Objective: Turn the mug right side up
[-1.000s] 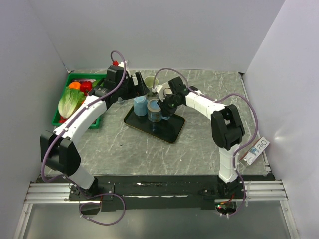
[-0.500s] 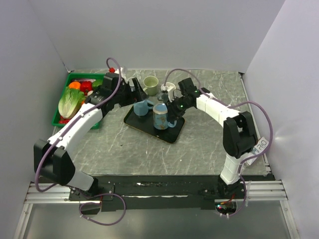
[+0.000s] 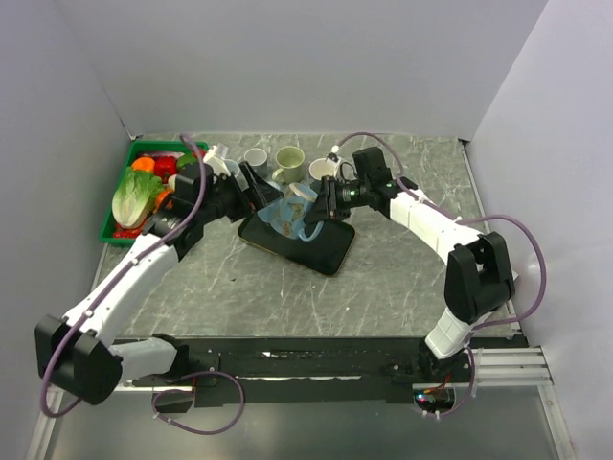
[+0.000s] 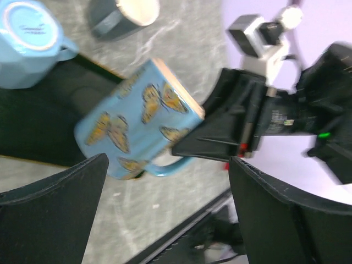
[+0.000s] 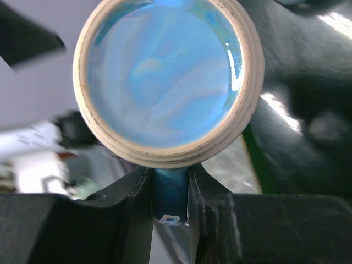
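Observation:
The blue mug [image 3: 293,211] with orange butterflies hangs tilted on its side above the black tray [image 3: 321,251]. My right gripper [image 3: 322,203] is shut on its handle. In the right wrist view the handle [image 5: 171,193] is pinched between the two fingers and the mug's base [image 5: 165,77] faces the camera, glossy blue inside a tan rim. In the left wrist view the mug [image 4: 137,124] lies just beyond my left gripper [image 4: 170,220], which stands wide open with nothing between its fingers. The left gripper [image 3: 255,188] sits to the mug's left.
A plain light-blue mug [image 4: 27,44] stands upside down on the tray. A grey cup [image 3: 255,156], a green cup [image 3: 289,159] and a white mug [image 3: 324,170] stand behind the tray. A green bin [image 3: 113,217] of vegetables sits at the left.
The right gripper has lifted the butterfly mug off the tray and tipped it from upside down onto its side. The left arm has shifted a little and stays near the mug.

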You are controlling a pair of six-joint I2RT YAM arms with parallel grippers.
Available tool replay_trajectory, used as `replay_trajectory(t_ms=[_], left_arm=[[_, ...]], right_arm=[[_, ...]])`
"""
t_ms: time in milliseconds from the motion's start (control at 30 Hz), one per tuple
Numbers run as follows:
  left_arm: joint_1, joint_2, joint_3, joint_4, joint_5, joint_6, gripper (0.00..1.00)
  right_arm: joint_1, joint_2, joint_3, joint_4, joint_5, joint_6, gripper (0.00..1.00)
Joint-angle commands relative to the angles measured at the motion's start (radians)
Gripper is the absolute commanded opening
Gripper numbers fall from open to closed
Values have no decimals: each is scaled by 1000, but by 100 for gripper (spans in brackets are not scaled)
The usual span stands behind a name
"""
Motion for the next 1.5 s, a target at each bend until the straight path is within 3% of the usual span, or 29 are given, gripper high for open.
replay_trajectory(t_ms=[0, 133, 333, 467, 533, 900, 1200, 1367, 1467], left_arm=[[-14, -98, 26, 39, -36, -142, 96], [-30, -129, 52, 9, -79, -200, 96], [-56, -128, 29, 35, -77, -321, 96], [-73, -112, -1, 164, -65, -384, 96], [-88, -114, -44, 332, -54, -410, 96], [-116, -20, -50, 612, -44, -357, 99], [-117, 38, -97, 845, -48, -381, 76], [-117, 69, -127, 954, -77, -456, 73], [-117, 86, -124, 991, -82, -458, 66]], right_arm=[[2, -146, 47, 300, -59, 282, 0], [0, -170, 129, 272, 42, 284, 0], [0, -214, 129, 426, 131, 391, 0], [0, -251, 74, 585, 167, 506, 0], [-1, -252, 55, 660, 162, 581, 0], [2, -275, 34, 787, 165, 788, 0], [0, -295, 27, 813, 147, 828, 0], [0, -291, 20, 849, 134, 856, 0], [2, -282, 14, 876, 116, 891, 0]])
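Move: The right hand already holds the butterfly mug by its handle, the mug's middle about 6 cm to its left and 1 cm back, about level in height. From the open left hand the mug lies about 7 cm right, 2 cm back and 7 cm below. The light blue mug stands some 7 cm ahead of the left hand, 2 cm right and 20 cm below; the tray's middle is 8 cm right, 1 cm back, 24 cm below. Tilting, the right hand lifts the mug some 20 cm; left rises 12, starting to close around its handle. ##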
